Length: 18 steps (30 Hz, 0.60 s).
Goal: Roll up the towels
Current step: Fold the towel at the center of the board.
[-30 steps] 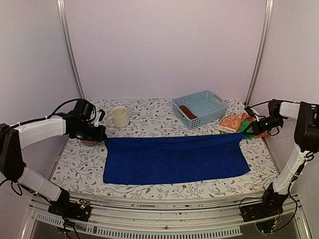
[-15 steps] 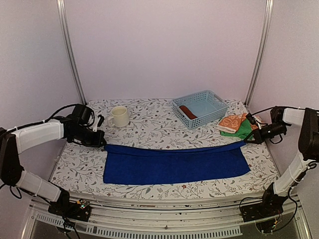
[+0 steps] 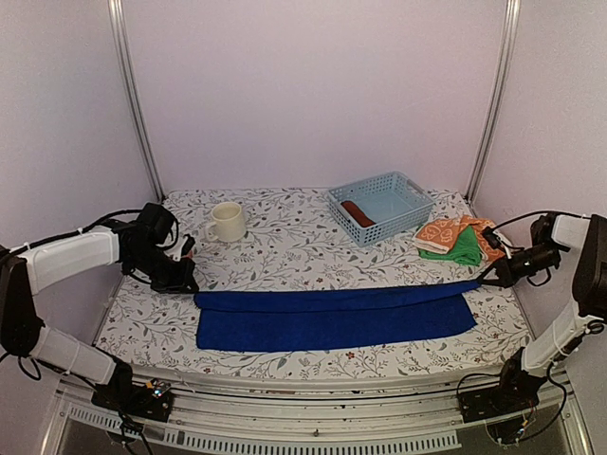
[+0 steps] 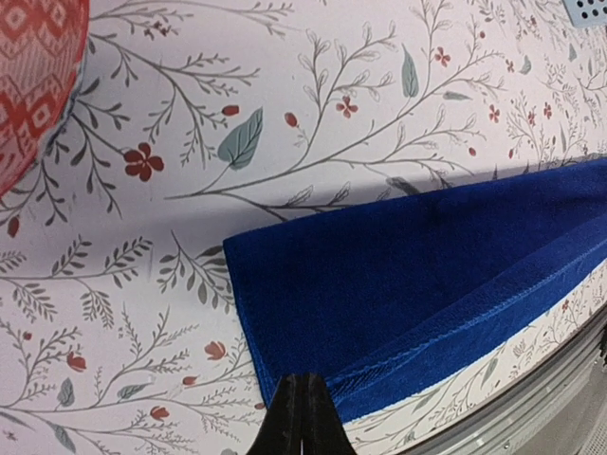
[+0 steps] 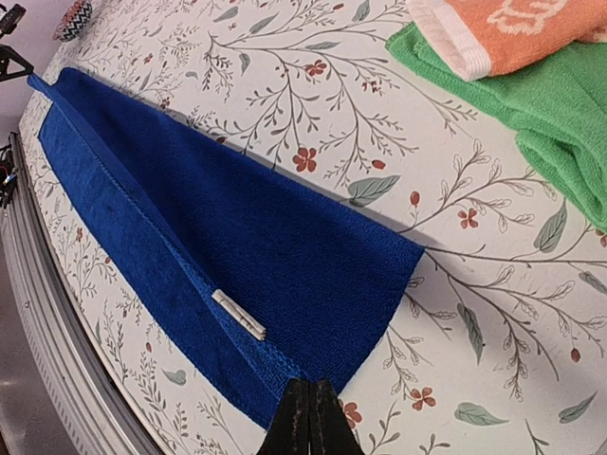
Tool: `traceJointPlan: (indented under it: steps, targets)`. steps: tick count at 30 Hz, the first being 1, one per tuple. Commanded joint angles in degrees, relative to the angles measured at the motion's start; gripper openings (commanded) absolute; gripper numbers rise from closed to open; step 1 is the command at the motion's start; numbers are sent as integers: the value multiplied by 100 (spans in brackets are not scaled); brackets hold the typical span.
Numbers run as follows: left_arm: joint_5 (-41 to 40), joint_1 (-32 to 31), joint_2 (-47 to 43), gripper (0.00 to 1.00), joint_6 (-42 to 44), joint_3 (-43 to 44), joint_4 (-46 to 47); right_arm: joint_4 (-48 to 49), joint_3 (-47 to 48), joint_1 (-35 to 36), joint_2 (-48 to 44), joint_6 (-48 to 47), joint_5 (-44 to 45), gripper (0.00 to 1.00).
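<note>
The royal-blue towel (image 3: pixel 332 318) lies as a long band across the near half of the table, its far hem folded over toward the front. My left gripper (image 3: pixel 190 287) is shut on the hem's left corner (image 4: pixel 303 384). At the other end, my right gripper (image 3: pixel 486 282) is shut on the right corner (image 5: pixel 309 387). The hem is raised and stretched between them over the lower layer (image 4: pixel 398 275) (image 5: pixel 237 237). An orange white-patterned towel (image 3: pixel 446 230) and a green towel (image 3: pixel 462 248) are piled at the right. A rust-brown oblong object (image 3: pixel 358 212) lies in the basket.
The pale blue lattice basket (image 3: pixel 398 227) stands at the back right. A cream mug (image 3: pixel 227 222) stands at the back left. A red patterned round thing (image 4: pixel 38 76) lies just beyond the towel's left end. The table's metal front rail (image 3: pixel 303 403) runs along the near edge.
Both grippers have moved toward the near edge with the towel's far hem. The fold has come forward, and the blue towel is now a narrower band.
</note>
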Motion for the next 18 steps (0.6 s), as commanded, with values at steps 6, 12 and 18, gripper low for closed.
traceJointPlan:
  steps: [6,12,18]
  targets:
    - [-58,38,-174,0,-230,108,-916,-369,-477,-91,-273,-962,-13,3]
    - [-220,45,-98,0,-240,74,-947,-329,-694,-90,-237,-1175,143,4]
    - [-154,41,-106,0,-230,-20,-1111,-212,-993,-91,-247,-1383,479,4]
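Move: The left hand already pinches the blue towel's far edge at one end; the near-left corner it is being folded to lies about 7 cm back, 2 cm right and 5 cm below, with the patterned bowl some 14 cm ahead and 9 left, the mug 24 ahead and 4 right. From the right hand, pinching the other end, the near-right corner is roughly 7 cm back, 2 left, 6 below; the green towel lies 17 ahead, level sideways, the orange towel 20 ahead and 3 right. Both hands keep their closed pinch on the raised edge and draw it back over the lower layer towards the towel's near edge, the right going about 5 cm back while sinking 3 cm, the left about 3 cm back and a little left, slowing almost to a stop halfway through. The left fingers tip back under towards the base by some 5 to 10 degrees, and the right wrist turns about as much counter-clockwise. ##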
